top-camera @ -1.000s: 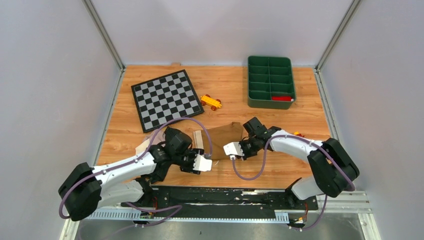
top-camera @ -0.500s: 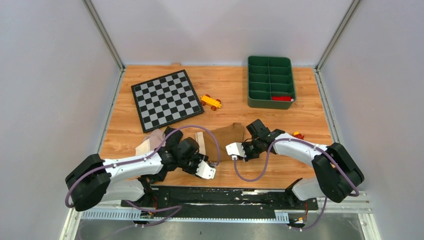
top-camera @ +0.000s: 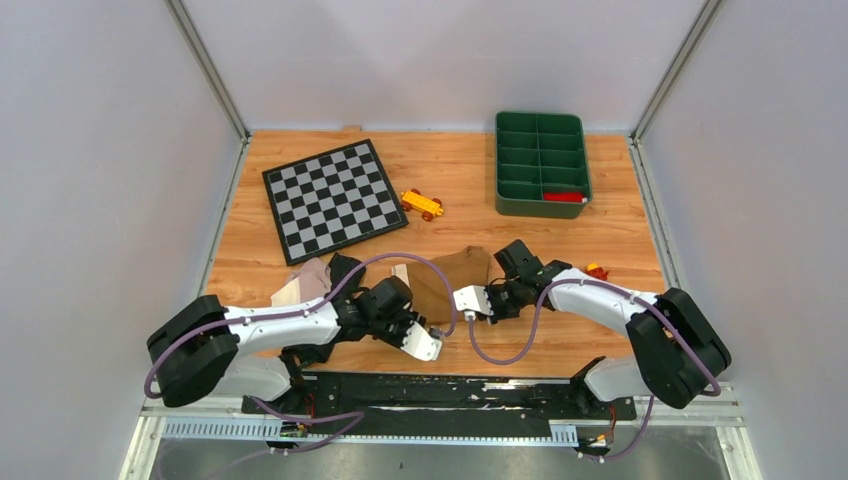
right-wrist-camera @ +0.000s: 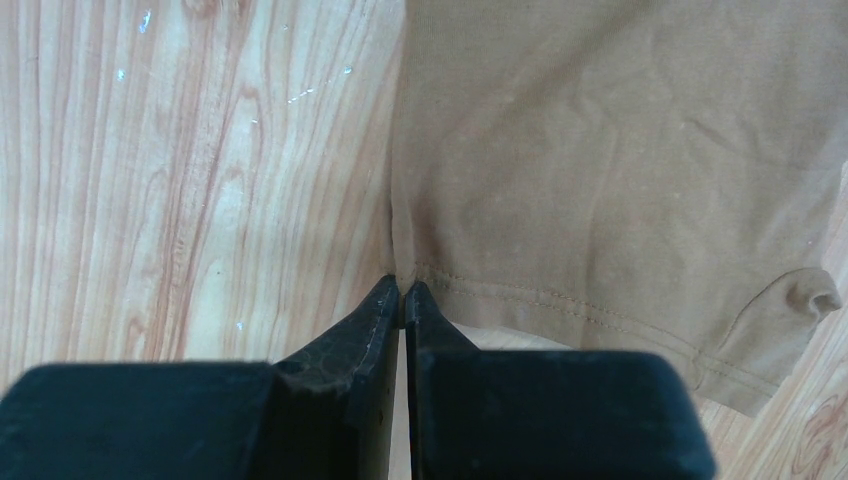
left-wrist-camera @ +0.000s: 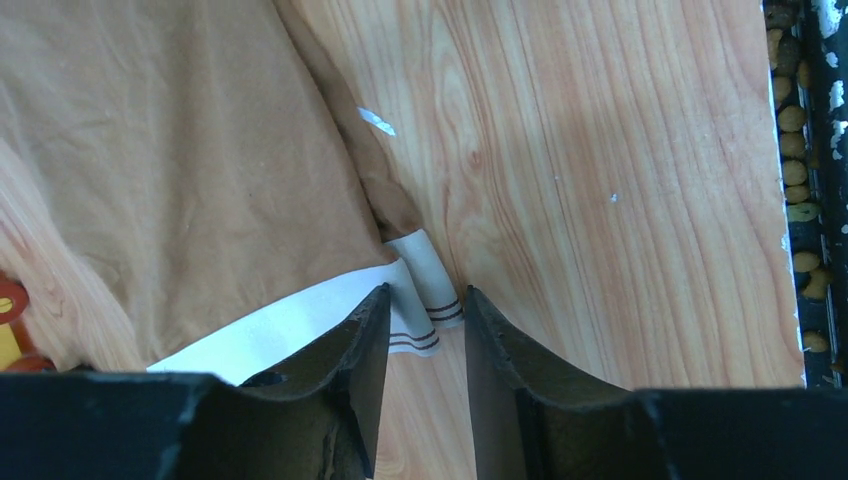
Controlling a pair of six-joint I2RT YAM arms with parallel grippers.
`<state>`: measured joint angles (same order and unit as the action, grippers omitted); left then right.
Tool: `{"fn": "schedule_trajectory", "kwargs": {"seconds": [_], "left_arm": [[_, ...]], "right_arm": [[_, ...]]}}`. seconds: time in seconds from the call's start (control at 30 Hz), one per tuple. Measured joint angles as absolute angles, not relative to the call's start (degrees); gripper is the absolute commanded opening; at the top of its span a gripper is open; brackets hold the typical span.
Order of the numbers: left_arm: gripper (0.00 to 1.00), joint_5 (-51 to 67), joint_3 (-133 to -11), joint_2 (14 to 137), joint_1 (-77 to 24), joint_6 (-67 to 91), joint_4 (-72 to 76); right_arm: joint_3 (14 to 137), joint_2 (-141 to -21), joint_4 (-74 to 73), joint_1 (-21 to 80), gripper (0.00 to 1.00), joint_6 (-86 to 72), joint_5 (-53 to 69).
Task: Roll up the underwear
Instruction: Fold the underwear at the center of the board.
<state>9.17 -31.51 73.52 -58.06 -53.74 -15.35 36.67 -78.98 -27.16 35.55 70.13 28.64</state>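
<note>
The tan-brown underwear (top-camera: 455,272) lies flat on the wood between my two arms, its cream waistband (left-wrist-camera: 300,320) on the left side. My left gripper (top-camera: 432,343) reaches in from the left. Its jaws stand a little apart around the striped end of the waistband, with bare wood showing in the gap (left-wrist-camera: 425,292). My right gripper (top-camera: 463,301) is shut on a small fold at the stitched hem of the underwear (right-wrist-camera: 620,150), pinched at the tips (right-wrist-camera: 402,287). A pale pink-beige garment (top-camera: 300,284) lies bunched behind my left arm.
A checkerboard mat (top-camera: 335,198) lies at the back left, with a yellow toy car (top-camera: 422,204) beside it. A green compartment tray (top-camera: 499,165) holding a red piece stands at the back right. A small red-and-yellow object (top-camera: 597,270) sits right of the underwear. The black base rail (top-camera: 450,388) runs along the near edge.
My left gripper has turned and lowered a little, its jaws narrowing around the waistband end. My right gripper stays shut on the hem, barely shifted.
</note>
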Motion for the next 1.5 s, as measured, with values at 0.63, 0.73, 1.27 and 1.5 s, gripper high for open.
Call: {"fn": "schedule_trajectory", "kwargs": {"seconds": [0.63,0.73,1.27,1.5], "left_arm": [[0.0,6.9,-35.4,77.9,-57.8,-52.6,-17.2],[0.0,8.7,-35.7,76.4,-56.4,-51.7,-19.7],[0.0,23.4,-42.4,69.7,-49.6,-52.2,-33.5],[0.0,29.8,-46.5,74.8,-48.3,-54.7,-40.7]], "right_arm": [[36.7,-77.7,-30.8,35.1,0.06,67.3,29.0],[38.0,-77.0,-34.6,35.1,0.07,66.0,29.7],[44.8,-73.8,-48.5,35.1,0.07,60.9,34.9],[45.9,-73.6,-53.5,34.2,0.07,61.0,37.7]]}}
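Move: Between the left hand's parted fingertips lies the waistband's near corner, about 1 cm ahead and 1 cm right of the hand point, level with it. The dark clothes pile is some 16 cm to that hand's left and 4 cm farther out; the yellow toy car is roughly 21 cm ahead and 2 cm left. The right hand already pinches the near hem corner; from it, the waistband corner is about 13 cm left and 2 cm back, and the red toy some 19 cm right, 7 cm ahead. Easing about 1 cm forward, the left fingers close and pinch the two layers of the waistband's near corner, while the right keeps its shut grip on the hem corner. Both hands then rise together some 5 cm and draw back towards the bases, the right about 6 cm and the left about 3.5 cm from its farthest point, fingertips swinging back some 20 degrees. ##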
